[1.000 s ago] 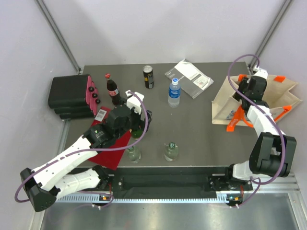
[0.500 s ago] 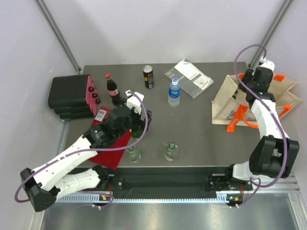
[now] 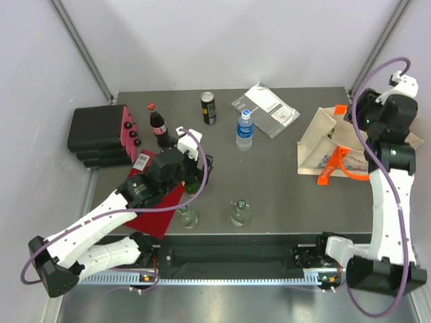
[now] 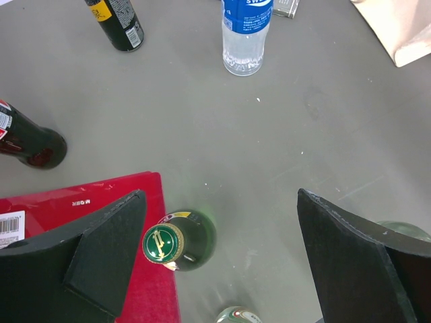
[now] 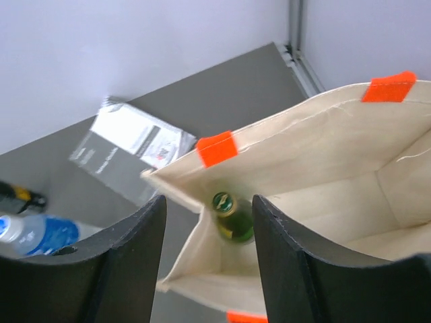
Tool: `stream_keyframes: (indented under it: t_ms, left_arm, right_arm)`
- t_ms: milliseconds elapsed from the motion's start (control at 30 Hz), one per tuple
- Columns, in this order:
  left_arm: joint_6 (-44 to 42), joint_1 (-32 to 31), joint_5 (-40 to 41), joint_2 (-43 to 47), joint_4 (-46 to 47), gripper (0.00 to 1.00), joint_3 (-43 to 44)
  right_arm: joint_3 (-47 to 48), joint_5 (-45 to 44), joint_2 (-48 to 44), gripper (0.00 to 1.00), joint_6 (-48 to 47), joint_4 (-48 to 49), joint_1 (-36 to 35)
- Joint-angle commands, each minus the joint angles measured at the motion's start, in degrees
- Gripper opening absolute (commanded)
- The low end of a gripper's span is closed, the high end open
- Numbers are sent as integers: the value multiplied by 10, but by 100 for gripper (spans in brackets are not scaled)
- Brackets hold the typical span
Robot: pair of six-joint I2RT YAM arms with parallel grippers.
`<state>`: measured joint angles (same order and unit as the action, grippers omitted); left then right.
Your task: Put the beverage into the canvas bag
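The canvas bag [image 3: 314, 143] stands open at the table's right side, beige with orange handles. In the right wrist view a green beverage bottle [image 5: 231, 217] stands upright in a corner of the bag [image 5: 323, 138]. My right gripper [image 5: 207, 219] hangs high above the bag's mouth, open, holding nothing; from above it [image 3: 364, 112] is at the bag's far edge. My left gripper [image 4: 221, 198] is wide open over another green bottle [image 4: 178, 241], which stands by its left finger, untouched.
A water bottle [image 3: 244, 130], a dark can [image 3: 209, 108], a cola bottle [image 3: 157, 126] and a grey packet [image 3: 264, 109] stand across the back. Two clear bottles [image 3: 186, 217] [image 3: 240, 212] are near the front edge. A red packet [image 3: 159, 203] and a black case [image 3: 97, 131] lie at the left.
My right gripper has let go of the green bottle inside the bag, opened, and lifted up and back to the right. The left arm has not moved.
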<state>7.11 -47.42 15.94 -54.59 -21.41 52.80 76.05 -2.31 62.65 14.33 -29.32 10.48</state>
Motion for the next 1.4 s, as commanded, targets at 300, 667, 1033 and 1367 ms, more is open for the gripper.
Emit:
stream_keyframes:
  t_ms: [300,667,1033,1367]
  left_arm:
    - [-6,0,15,30,26,97,-4]
    - [-12,0,92,72,50,96,-25]
    - [-15,0,75,67,44,95,-19]
    - [-11,0,71,65,41,95,-18]
  right_arm:
    - [-107,100,-82,61,8,-4,-279]
    - [-280,16,-170,68,46,110,-558]
    - [-353,-154,-130,83,58,173,-766]
    - [-328,-306,10,93,73,143,-858]
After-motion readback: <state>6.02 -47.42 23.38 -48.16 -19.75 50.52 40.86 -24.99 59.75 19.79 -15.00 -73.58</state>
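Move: The clear bottle to fetch stands about 34 cm to the right hand's left, 20 cm back and 28 cm below it. Its twin is some 16 cm further left of it, and the green bottle is 16 cm left of it and about 9 cm farther out. The canvas bag's middle lies under the right hand, roughly 4 cm ahead and 6 cm right. From the left hand the clear bottle is about 13 cm right, 8 cm back and 17 cm down. Swing the right gripper, empty and already above the canvas bag, about 35 cm left while drawing it back and lowering it some 20 cm each to the nearest clear bottle, turning it about 60 degrees counter-clockwise. Open its fingers from half to nearly wide, to bring the cap between them without closing. Shift the open left gripper slightly left and up. ##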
